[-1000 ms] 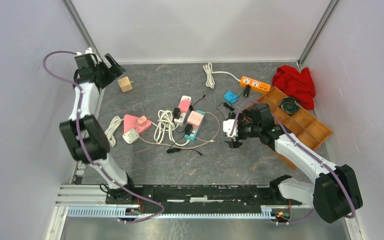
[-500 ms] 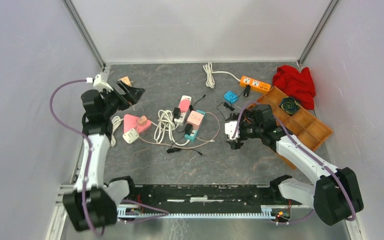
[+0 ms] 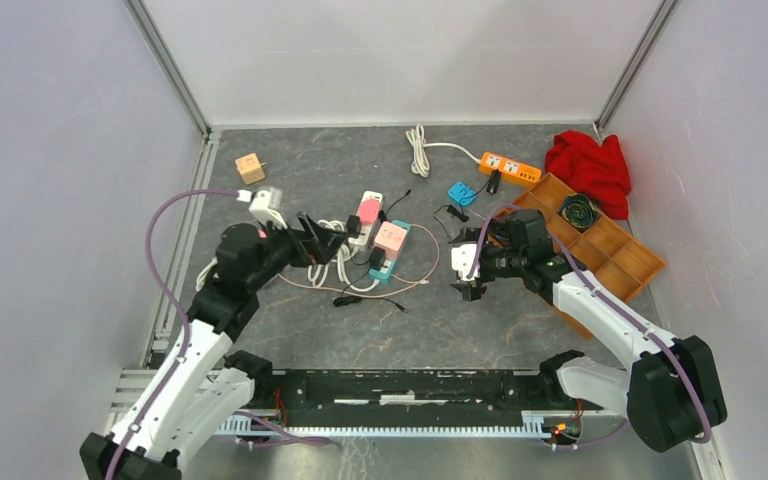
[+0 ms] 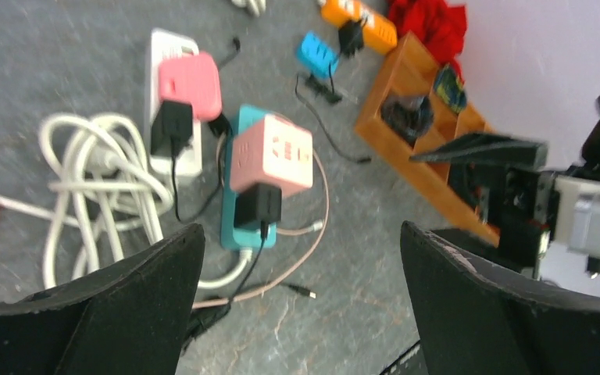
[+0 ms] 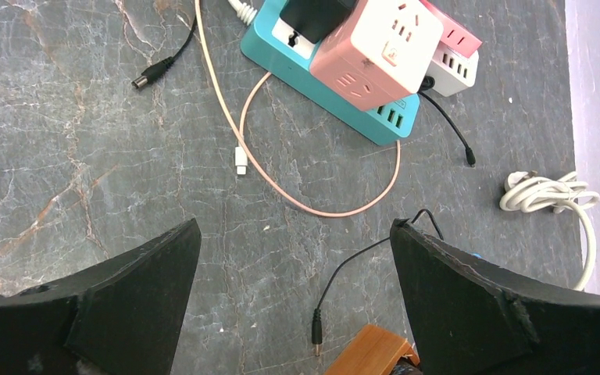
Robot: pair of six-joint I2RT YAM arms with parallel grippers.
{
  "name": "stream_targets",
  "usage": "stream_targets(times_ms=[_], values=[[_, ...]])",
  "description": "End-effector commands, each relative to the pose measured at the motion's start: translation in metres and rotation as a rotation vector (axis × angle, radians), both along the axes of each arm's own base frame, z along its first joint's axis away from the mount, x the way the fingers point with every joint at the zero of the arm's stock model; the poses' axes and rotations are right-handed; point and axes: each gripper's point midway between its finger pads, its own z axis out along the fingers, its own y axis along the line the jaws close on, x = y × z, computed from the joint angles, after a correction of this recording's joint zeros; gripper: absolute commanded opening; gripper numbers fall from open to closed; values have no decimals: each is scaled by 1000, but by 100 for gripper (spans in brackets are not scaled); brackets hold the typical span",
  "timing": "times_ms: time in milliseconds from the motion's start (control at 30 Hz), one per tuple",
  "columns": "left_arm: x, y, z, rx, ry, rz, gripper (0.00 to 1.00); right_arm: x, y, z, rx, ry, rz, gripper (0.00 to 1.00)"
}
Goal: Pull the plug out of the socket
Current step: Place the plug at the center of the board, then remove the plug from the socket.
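Note:
A teal power strip (image 4: 231,226) lies mid-table with a pink cube socket (image 4: 272,152) on it and a black plug (image 4: 259,205) in its near end. Beside it, a white strip (image 4: 164,48) carries a pink adapter (image 4: 191,82) and a second black plug (image 4: 172,125). My left gripper (image 3: 335,240) hovers open just left of the strips, above the coiled white cable (image 4: 98,168); nothing sits between its fingers (image 4: 125,305). My right gripper (image 3: 460,267) stands open to the right of the teal strip (image 5: 320,78), over bare table, with its jaws empty.
An orange power strip (image 3: 508,166), a blue adapter (image 3: 461,193) and a red cloth (image 3: 590,165) lie at the back right. A wooden compartment tray (image 3: 600,240) sits close behind the right gripper. A tan cube (image 3: 250,167) adapter rests back left. Loose thin cables (image 3: 400,285) trail near the strips.
My left arm has swung from the far left corner down toward the middle and now points at the strips. The right gripper has hardly moved. Both stay open.

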Motion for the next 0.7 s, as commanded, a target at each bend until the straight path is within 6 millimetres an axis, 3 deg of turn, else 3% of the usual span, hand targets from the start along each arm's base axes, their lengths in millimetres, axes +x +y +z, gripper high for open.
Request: stream_targets(times_ms=[0,267,667], values=[[-2,-12,-26,54,54,58,100,0,3,11,31,-40,27,98],[-10,-47,-70,235,98,29,100,-2,5,13,39,-32,40,98],[13,-73,-106,536,119,23,100,1,2,6,9,-17,28,98]])
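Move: The black plug on the near end of the teal strip lies some 9 cm right of the left hand, 5 cm ahead and 18 cm below. Just beyond that plug, the pink cube is about 4 cm farther out and 3 cm more to the right; the second black plug, on the white strip, is some 8 cm farther out and 5 cm left of it. From the right hand, the near black plug lies about 18 cm left, 4 cm ahead and 7 cm below. Heading for the black plug on the teal strip, the empty left hand sinks about 12 cm while swinging some 7 cm to the right. Its left side rises as the fingers tip about 25 degrees farther down, staying wide open; it slows at the end, still above and short of the plug, touching nothing. ##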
